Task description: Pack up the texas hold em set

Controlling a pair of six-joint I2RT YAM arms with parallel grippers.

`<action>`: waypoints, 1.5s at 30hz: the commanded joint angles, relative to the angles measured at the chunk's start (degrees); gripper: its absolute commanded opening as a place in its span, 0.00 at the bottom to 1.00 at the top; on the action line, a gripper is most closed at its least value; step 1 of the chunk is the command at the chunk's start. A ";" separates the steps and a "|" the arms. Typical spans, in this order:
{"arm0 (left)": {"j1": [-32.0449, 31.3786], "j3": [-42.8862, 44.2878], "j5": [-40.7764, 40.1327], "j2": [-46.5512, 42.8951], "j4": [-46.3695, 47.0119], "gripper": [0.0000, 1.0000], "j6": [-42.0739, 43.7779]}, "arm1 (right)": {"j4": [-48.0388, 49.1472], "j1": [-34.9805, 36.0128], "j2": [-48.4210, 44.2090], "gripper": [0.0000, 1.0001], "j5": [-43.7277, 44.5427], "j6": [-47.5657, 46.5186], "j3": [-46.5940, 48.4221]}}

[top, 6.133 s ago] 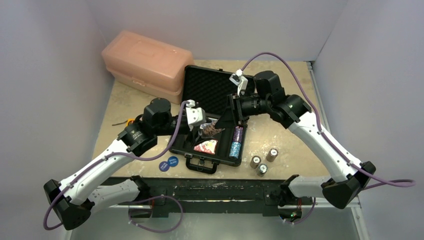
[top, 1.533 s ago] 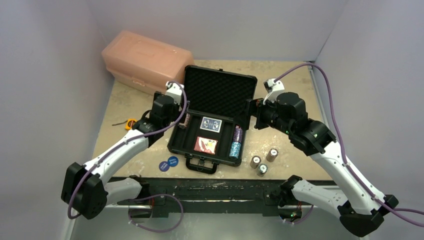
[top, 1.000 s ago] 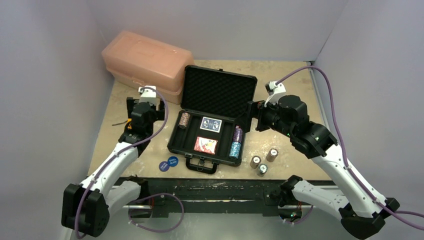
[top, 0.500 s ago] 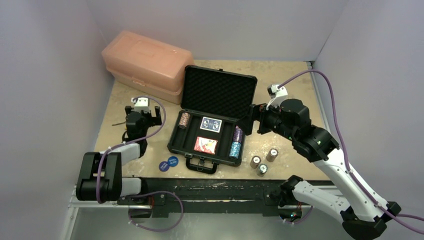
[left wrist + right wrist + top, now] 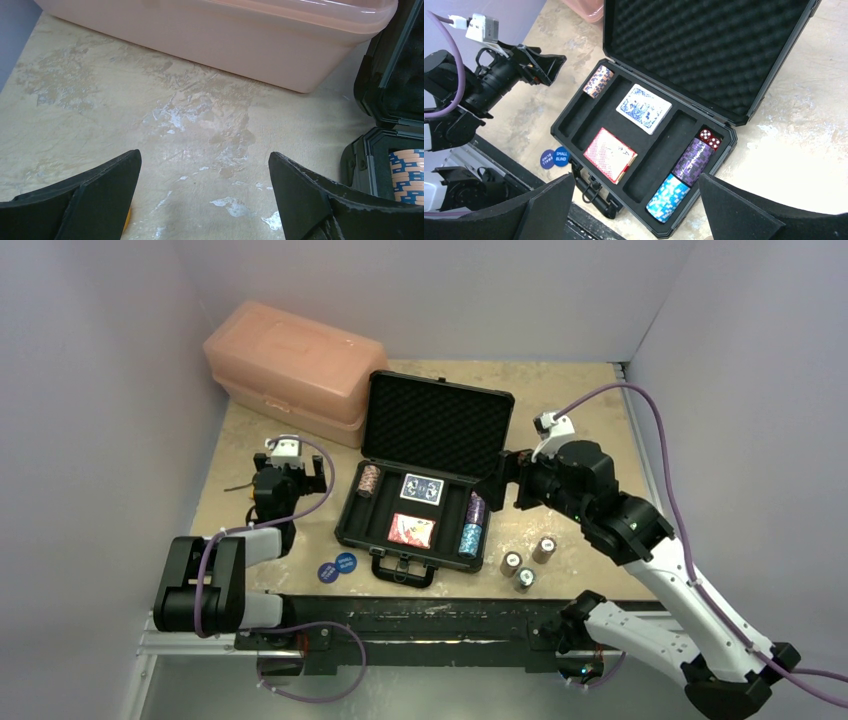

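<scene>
The black briefcase (image 5: 437,425) lies open in the middle of the table, lid up. Its foam slots hold a blue deck (image 5: 421,489), a red deck (image 5: 411,530), an orange-and-blue chip stack (image 5: 369,480), a purple stack (image 5: 476,507), a light-blue stack (image 5: 469,539) and red dice (image 5: 709,138). Three chip stacks (image 5: 524,565) stand on the table right of the case. Two blue discs (image 5: 337,566) lie at its front left. My left gripper (image 5: 303,472) is open and empty, left of the case. My right gripper (image 5: 498,480) is open and empty above the case's right edge.
The pink plastic box (image 5: 295,360) stands at the back left, close to the case lid; it fills the top of the left wrist view (image 5: 225,35). A yellow tape measure (image 5: 260,483) lies by my left gripper. Walls close in on three sides.
My left arm has pulled back from the case to the left and folded low, leaving the orange-and-blue stack in the left slot. The blue deck now lies in its slot. My right arm drifted slightly.
</scene>
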 commanded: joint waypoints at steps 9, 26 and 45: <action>0.23 1.44 0.56 -0.29 4.12 1.00 -0.94 | -0.08 0.09 1.94 0.99 3.13 0.93 1.60; 0.23 1.46 0.56 -0.26 4.17 1.00 -0.89 | -4.56 0.06 3.21 0.99 20.40 9.28 -0.22; 0.23 1.48 0.56 -0.26 4.22 1.00 -0.93 | -11.94 -14.01 8.75 0.99 18.38 19.97 -6.71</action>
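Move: The farther-out, rightmost of the three standing chip stacks is about 17 cm to the right hand's right, 3 cm back and some 26 cm below. From that stack, the left stack is about 6 cm left and 3 cm nearer the base; the near stack is 4 cm left and 7 cm nearer. The blue chips in the case lie level with this hand, 2 cm right. From the left hand, the far stack is about 18 cm back and 50 cm right. Towards the standing chip stacks comes the empty right hand, leaving the air over the case's right end: hardly moving at first, then ever faster, about 10 cm right and nearly as far down, with some 4 cm forward. The wrist swings roughly 35 degrees clockwise until the fingers point nearly straight forward, and tips them further down; they stay wide open and touch nothing. ##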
